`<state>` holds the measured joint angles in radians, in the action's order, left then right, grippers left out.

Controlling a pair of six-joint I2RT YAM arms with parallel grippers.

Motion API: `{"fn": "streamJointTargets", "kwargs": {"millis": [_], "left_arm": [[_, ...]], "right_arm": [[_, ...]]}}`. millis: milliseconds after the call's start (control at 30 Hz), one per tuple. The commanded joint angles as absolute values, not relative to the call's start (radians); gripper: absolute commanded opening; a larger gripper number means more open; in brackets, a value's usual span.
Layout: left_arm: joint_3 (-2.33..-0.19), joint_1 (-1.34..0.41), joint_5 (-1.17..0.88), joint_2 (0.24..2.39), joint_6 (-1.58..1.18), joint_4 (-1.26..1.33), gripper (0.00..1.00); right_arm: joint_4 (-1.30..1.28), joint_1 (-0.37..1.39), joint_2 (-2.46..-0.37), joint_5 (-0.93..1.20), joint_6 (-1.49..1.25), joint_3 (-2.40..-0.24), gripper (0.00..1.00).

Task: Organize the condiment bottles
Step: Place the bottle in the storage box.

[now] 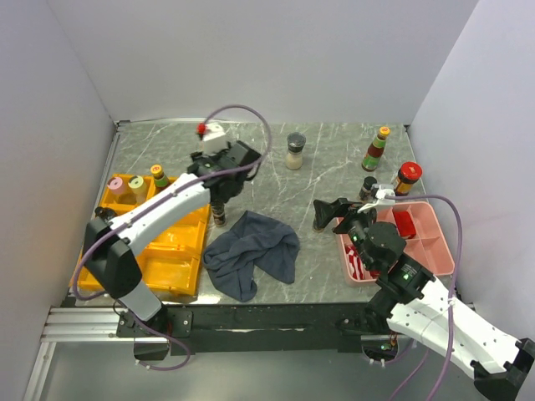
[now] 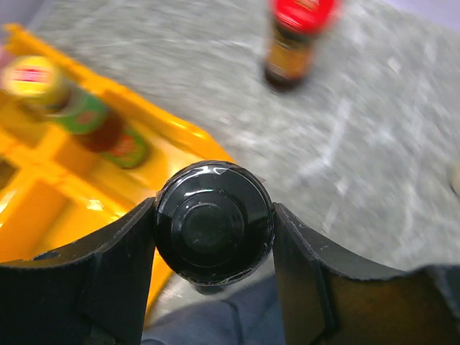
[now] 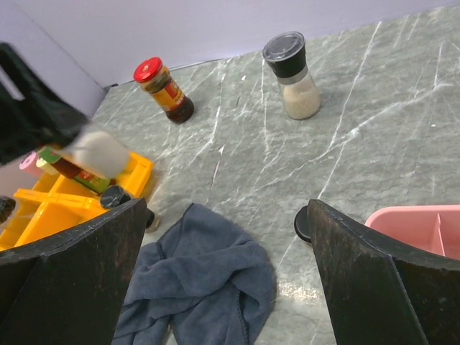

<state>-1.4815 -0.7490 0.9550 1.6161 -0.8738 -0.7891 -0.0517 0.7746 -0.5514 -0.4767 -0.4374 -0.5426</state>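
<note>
My left gripper [image 1: 219, 199] is shut on the black cap [image 2: 214, 221] of a small dark bottle [image 1: 219, 215], held in the air well above the table. Its base is clear of the table. Three bottles with pink [image 1: 116, 185], pale-green [image 1: 135, 183] and yellow [image 1: 158, 174] caps are in the yellow tray. A red-capped jar [image 3: 164, 90] and a grey-capped spice jar [image 1: 295, 150] are farther back. My right gripper [image 1: 333, 214] hangs open and empty over the marble, with the dark cloth [image 3: 201, 287] showing between its fingers [image 3: 86, 266]. A black-capped bottle [image 3: 302, 223] sits beside its right finger.
A pink tray [image 1: 435, 251] lies at the right, partly under my right arm. Behind it stand an orange-capped bottle [image 1: 378, 149] and a red-capped jar [image 1: 407, 177]. The dark grey cloth [image 1: 251, 251] lies crumpled at front centre. White walls close in the table.
</note>
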Motion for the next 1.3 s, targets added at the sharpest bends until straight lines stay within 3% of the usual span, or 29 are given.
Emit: {"fn": "streamJointTargets", "kwargs": {"millis": [0,400,767,1267], "left_arm": [[-1.467,-0.678,1.094,1.522,-1.063,-0.937,0.01],[-1.178,-0.425,1.108,1.273,-1.360,-1.011,0.01],[-1.216,-0.269,1.180,1.362,-1.578,-1.178,0.01],[-1.163,-0.137,1.146,1.347,-1.456,-0.994,0.01]], "right_arm": [[-0.008,0.772,-0.563,-0.471,-0.437,-0.561,1.00],[-0.003,0.772,-0.568,-0.446,-0.443,-0.560,1.00],[-0.003,0.772,-0.571,-0.437,-0.442,-0.566,1.00],[-0.005,0.773,-0.591,-0.459,-0.431,-0.575,1.00]]}}
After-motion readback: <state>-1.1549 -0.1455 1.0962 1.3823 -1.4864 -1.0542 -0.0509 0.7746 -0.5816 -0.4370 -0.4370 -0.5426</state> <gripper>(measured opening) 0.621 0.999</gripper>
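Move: The left hand holds the black-capped bottle. The box's middle-left compartment lies some 29 cm to its left, 10 cm back and 18 cm below, with another black-capped bottle already in it, about 30 cm left and 10 cm back. The pink-capped bottle stands level, 29 cm left; the sauce bottle stands 15 cm left, 1 cm ahead. From the right hand that compartment lies roughly 64 cm left, 2 cm ahead. Keeping its grip, the left hand carries the bottle about 26 cm left over the box, swinging some 55° counter-clockwise. ##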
